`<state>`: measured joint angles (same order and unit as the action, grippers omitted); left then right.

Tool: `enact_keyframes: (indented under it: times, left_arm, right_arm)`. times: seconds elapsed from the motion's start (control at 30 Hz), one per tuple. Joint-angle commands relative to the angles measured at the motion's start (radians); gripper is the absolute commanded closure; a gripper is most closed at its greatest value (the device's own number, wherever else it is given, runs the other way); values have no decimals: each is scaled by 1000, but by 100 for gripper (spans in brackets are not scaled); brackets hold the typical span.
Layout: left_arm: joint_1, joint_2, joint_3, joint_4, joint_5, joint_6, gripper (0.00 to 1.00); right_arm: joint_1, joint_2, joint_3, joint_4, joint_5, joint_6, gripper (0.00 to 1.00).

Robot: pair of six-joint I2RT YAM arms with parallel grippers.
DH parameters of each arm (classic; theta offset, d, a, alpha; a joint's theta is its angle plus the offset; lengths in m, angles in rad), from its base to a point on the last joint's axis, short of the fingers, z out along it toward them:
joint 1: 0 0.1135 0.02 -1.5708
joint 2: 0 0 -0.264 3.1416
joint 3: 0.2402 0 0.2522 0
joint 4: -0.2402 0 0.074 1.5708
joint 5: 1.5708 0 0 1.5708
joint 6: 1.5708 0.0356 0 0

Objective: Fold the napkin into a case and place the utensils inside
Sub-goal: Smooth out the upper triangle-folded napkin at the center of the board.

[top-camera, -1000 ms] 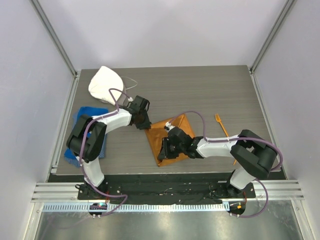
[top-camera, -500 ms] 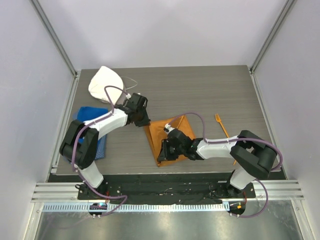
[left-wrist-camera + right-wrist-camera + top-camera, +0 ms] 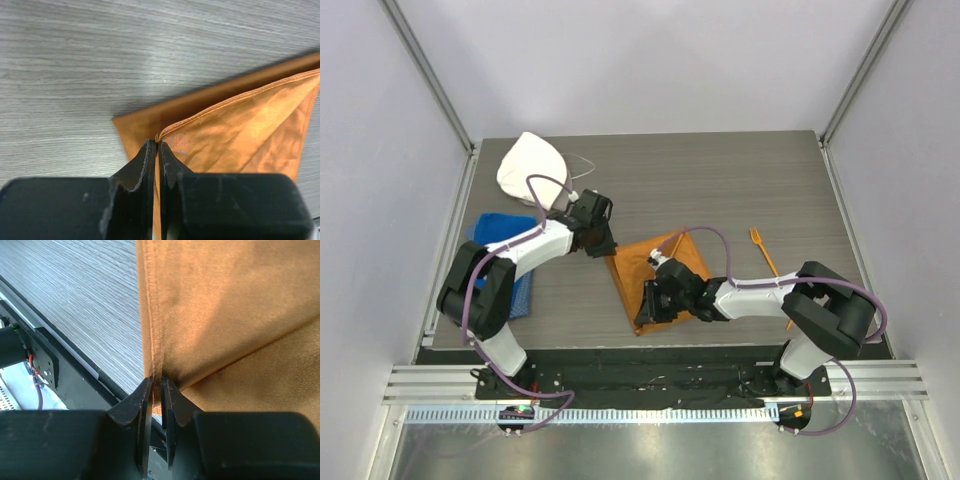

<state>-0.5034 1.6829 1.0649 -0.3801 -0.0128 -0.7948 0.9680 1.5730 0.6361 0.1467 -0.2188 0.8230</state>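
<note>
The rust-orange napkin (image 3: 658,272) lies folded on the table, near the front edge between the two arms. My left gripper (image 3: 604,247) is at its far left corner and is shut on the corner of the top layer (image 3: 158,142). The lower layer stays flat on the wood. My right gripper (image 3: 648,304) is at the near corner, part open around the napkin's hemmed edge (image 3: 156,385), which rises from its jaws. The napkin (image 3: 225,305) fills most of the right wrist view. An orange fork (image 3: 762,249) lies to the right of the napkin, its handle running under the right arm.
A white rounded cloth cap (image 3: 532,168) sits at the back left. A blue towel (image 3: 498,252) lies at the left edge, partly under the left arm. The grey wood table (image 3: 740,180) ends just past the right gripper, where a black rail (image 3: 60,385) runs.
The left gripper has closed on the napkin's far left corner and the left arm has shifted slightly left. The right gripper stays part open at the near edge.
</note>
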Motion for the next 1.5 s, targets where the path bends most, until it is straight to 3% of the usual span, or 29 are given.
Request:
enact_keyframes:
  times: [0.0,0.37,0.67,0.83,1.0,1.17,1.47]
  left_arm:
    - [9,0,-14,1,-24,25,91]
    - [12,-6,-20,-25,-53,23,89]
    - [20,-51,-75,-19,-58,5,80]
    - [23,-141,-103,-34,-96,-29,66]
    - [23,-261,-230,53,-41,-121,50]
    - [22,-236,-223,30,0,-171,39]
    - [16,-109,-197,79,51,-227,44]
  right_arm:
    - [9,-42,-22,30,-2,13,79]
    - [15,-42,-23,10,7,-2,79]
    - [32,-65,45,-88,51,-54,79]
    - [44,-73,135,-217,119,-123,78]
    - [48,-58,191,-260,136,-160,76]
    - [48,-42,232,-269,144,-162,70]
    - [48,-33,246,-269,141,-179,58]
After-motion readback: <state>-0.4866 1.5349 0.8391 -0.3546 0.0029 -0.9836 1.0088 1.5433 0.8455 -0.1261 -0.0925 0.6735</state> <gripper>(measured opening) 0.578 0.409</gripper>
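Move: The left gripper still pinches the top layer's far left corner; the napkin's far left bottom corner, where this is going, lies about 2 cm to its left, level fore and aft and some 3 cm below. From the same hand, the blue cloth is about 26 cm left and 3 cm back, and the white cap 17 cm left and 18 cm ahead. The right gripper is at the napkin's near left corner, whose tip lies 2 cm back, not left or right, and 1 cm below; the fork is 26 cm right of that gripper and 15 cm ahead. Bring the left gripper with its pinched corner about 3 cm left, 2.5 cm back and as much down to lay it on the napkin's far left corner; open, lift off some 3.5 cm while backing towards you, then sink again with fingers wide. Keep the right fingers holding the near left corner, easing back 1 cm, then raise them off about 4 cm and a little forward-left, opening partway. ##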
